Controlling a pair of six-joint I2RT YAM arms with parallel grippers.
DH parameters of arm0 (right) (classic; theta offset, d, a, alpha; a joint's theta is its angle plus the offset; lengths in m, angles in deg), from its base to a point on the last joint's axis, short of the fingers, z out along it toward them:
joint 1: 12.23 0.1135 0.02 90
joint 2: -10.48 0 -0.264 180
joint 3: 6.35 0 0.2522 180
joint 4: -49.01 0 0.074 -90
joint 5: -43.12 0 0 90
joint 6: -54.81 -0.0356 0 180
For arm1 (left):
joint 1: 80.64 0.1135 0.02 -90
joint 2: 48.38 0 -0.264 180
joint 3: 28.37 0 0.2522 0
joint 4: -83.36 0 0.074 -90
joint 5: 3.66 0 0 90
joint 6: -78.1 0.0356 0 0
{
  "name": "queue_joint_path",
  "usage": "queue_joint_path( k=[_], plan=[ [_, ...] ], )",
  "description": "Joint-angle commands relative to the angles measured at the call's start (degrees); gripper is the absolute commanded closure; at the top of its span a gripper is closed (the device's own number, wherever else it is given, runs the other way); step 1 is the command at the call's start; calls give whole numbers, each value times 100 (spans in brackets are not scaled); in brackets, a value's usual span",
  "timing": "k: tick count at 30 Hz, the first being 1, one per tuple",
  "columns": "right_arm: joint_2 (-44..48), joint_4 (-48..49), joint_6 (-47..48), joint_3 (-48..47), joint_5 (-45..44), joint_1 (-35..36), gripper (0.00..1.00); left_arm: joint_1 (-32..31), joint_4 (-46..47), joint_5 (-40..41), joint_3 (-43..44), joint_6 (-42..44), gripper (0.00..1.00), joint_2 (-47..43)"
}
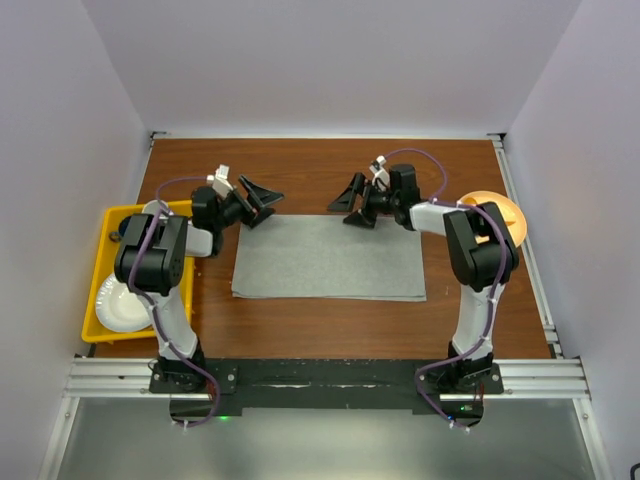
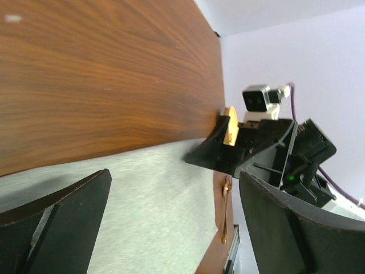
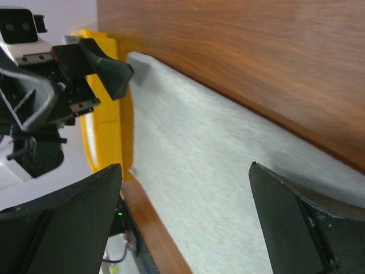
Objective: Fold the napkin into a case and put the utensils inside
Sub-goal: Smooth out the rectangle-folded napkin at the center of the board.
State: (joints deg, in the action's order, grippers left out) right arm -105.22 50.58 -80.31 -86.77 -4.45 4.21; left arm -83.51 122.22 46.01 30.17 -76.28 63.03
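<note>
The grey napkin (image 1: pixel 330 258) lies flat on the wooden table as a wide rectangle. My left gripper (image 1: pixel 265 205) is open and empty, just above the napkin's far left corner. My right gripper (image 1: pixel 345 208) is open and empty, above the napkin's far edge, right of its middle. The two grippers face each other. The left wrist view shows the napkin (image 2: pixel 142 205) between the open fingers of my left gripper (image 2: pixel 174 182), and a slim copper utensil (image 2: pixel 226 214) on the table beyond the napkin's right edge. The right wrist view shows the napkin (image 3: pixel 217 171) under my open right gripper (image 3: pixel 185 171).
A yellow tray (image 1: pixel 100 275) holding a white plate (image 1: pixel 122 305) sits at the table's left edge. An orange plate (image 1: pixel 497 213) sits at the right, partly under the right arm. Bare wood lies behind and in front of the napkin.
</note>
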Motion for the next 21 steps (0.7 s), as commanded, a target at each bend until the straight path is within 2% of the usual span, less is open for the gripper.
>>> queue_joint_path(
  k=[1, 6, 11, 21],
  plan=[
    [251, 768, -1023, -427, -297, 507, 2, -345, 248, 122, 146, -39, 0, -419],
    [-329, 1287, -1639, -840, -665, 851, 2, -424, 336, 483, 251, -233, 0, -59],
    [-918, 1446, -1842, -1148, -930, 974, 2, -416, 144, 755, 278, -198, 0, 161],
    [-1210, 1438, -1571, -656, -921, 702, 2, -188, -681, 1221, 128, 83, 0, 381]
  ],
)
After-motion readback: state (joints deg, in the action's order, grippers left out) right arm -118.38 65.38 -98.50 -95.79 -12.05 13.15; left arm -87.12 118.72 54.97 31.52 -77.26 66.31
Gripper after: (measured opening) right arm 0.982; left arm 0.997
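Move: The napkin, folded to a flat rectangle, has its middle about 15 cm back and 19 cm to the right of the left hand and some 4 cm below; the yellow tray lies about 34 cm left and 18 cm back. From the right hand the napkin's middle is about 15 cm back, 6 cm left and 3 cm down, the orange plate some 40 cm right and 5 cm back. Both hands hover near the napkin's far edge. Both hands come down to set wide-open fingers on the napkin's far edge. The right first arcs up and about 10 cm left towards the left hand, then sinks some 7 cm, edging forward and easing slightly right at the end; the left lifts with a short step right, then lowers about 5 cm, drifting back left. ##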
